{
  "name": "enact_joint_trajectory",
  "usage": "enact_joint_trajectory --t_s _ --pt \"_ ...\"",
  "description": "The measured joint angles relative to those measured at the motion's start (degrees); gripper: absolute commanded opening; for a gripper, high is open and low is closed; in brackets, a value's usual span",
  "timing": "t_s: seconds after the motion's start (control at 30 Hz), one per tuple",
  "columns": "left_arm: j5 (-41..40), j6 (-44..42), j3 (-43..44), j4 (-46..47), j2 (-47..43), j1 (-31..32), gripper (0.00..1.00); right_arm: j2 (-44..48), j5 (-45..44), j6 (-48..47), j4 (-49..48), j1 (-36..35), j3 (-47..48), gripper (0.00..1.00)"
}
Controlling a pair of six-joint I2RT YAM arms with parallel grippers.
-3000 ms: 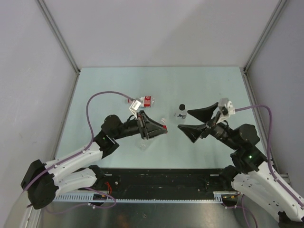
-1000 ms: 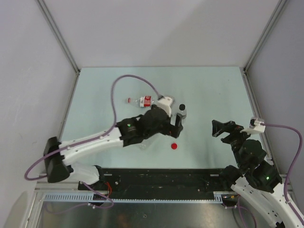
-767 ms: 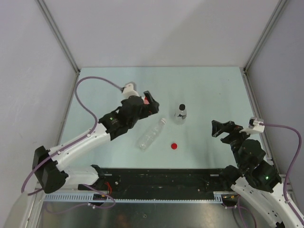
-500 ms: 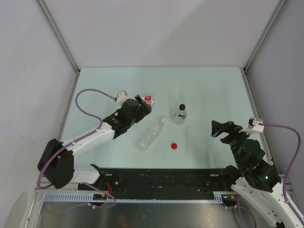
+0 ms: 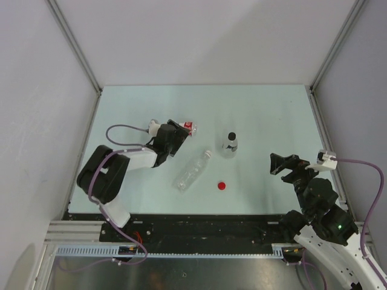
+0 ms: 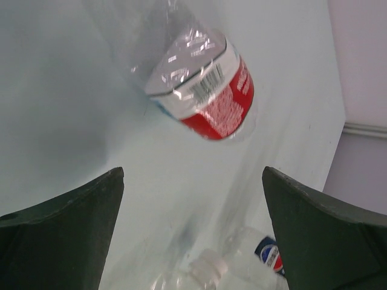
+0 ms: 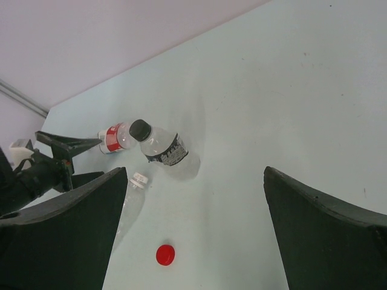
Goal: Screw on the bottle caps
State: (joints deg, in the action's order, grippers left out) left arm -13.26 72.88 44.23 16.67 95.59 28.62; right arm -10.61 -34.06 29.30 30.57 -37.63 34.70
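Note:
A red cap (image 5: 222, 185) (image 7: 165, 255) lies loose on the table. A clear bottle (image 5: 193, 171) (image 7: 128, 202) lies on its side with no cap on its neck. A bottle (image 5: 230, 145) (image 7: 163, 147) with a black cap (image 7: 139, 128) stands upright. A red-labelled bottle (image 5: 188, 128) (image 6: 205, 84) (image 7: 113, 138) lies just ahead of my open left gripper (image 5: 176, 138) (image 6: 192, 175), not between its jaws. My right gripper (image 5: 272, 164) (image 7: 195, 172) hangs open and empty, well right of the bottles.
The pale green table (image 5: 266, 115) is boxed in by grey walls on three sides. My left arm (image 5: 130, 160) is folded back low along the table's left side. A black rail (image 5: 205, 226) runs along the near edge.
My left gripper swung from beside the upright bottle back to the left, and its arm folded in; it now faces the red-labelled bottle. The right arm has moved back to the right.

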Motion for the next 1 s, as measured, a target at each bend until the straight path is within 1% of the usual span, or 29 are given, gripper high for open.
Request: enact_joint_trajectory --t_s 0.2,0.4,0.5,0.57,0.7,0.77,0.93,1.0 --pt "-0.02 0.85 5.70 2.45 8.52 -2.10 0.98 0.07 -0.22 -0.02 0.00 0.00 0.00 0.99" --pt "-0.07 1.64 8.87 4.68 12.17 -3.34 0.94 0.07 -0.87 0.00 0.00 0.17 0.00 0.99" --pt "-0.17 1.66 9.79 5.31 13.33 -3.91 0.90 0.15 -1.75 0.04 0.02 0.26 0.00 0.99" --pt "-0.35 1.55 11.04 5.66 14.58 -4.15 0.83 0.70 -2.19 0.04 0.04 0.31 -0.02 0.99" --pt "-0.48 1.53 13.77 6.29 17.44 -4.42 0.75 2.64 -3.48 0.26 0.04 0.37 -0.09 0.98" --pt "-0.46 1.22 15.58 5.11 18.53 -4.46 0.69 3.48 -4.26 0.50 0.07 0.37 -0.09 0.98" --pt "-0.52 -1.05 22.86 -2.80 21.22 -4.50 0.44 5.64 -6.14 1.14 0.15 0.44 -0.09 0.98" --pt "-0.57 -2.10 24.48 -4.66 21.35 -4.55 0.34 6.10 -6.73 1.40 0.24 0.48 -0.09 0.98"
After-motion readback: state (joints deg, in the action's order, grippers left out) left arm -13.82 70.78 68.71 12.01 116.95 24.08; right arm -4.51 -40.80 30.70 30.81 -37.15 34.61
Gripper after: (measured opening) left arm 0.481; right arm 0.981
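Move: The red-labelled bottle lies on its side about 7 cm ahead of the open left hand, its middle some 2 cm to the left and 4 cm lower. From the left hand, the clear bottle lies about 14 cm back, 6 cm to the right and 4 cm lower, while the black-capped bottle stands roughly 6 cm back and 22 cm to the right, its middle about 4 cm higher. From the right hand, the red-labelled bottle is about 27 cm ahead, 45 cm left and 22 cm below. The left hand reaches forward about 10 cm, sinking slightly over the table, to bring its wide-open fingers around the lying red-labelled bottle, and as it keeps advancing the fingers close to about half open and pinch the body at the label, its attitude hardly changing. Meanwhile the empty right hand, fingers still wide open, eases some 3 cm to the right and a little up, away from the bottles. ##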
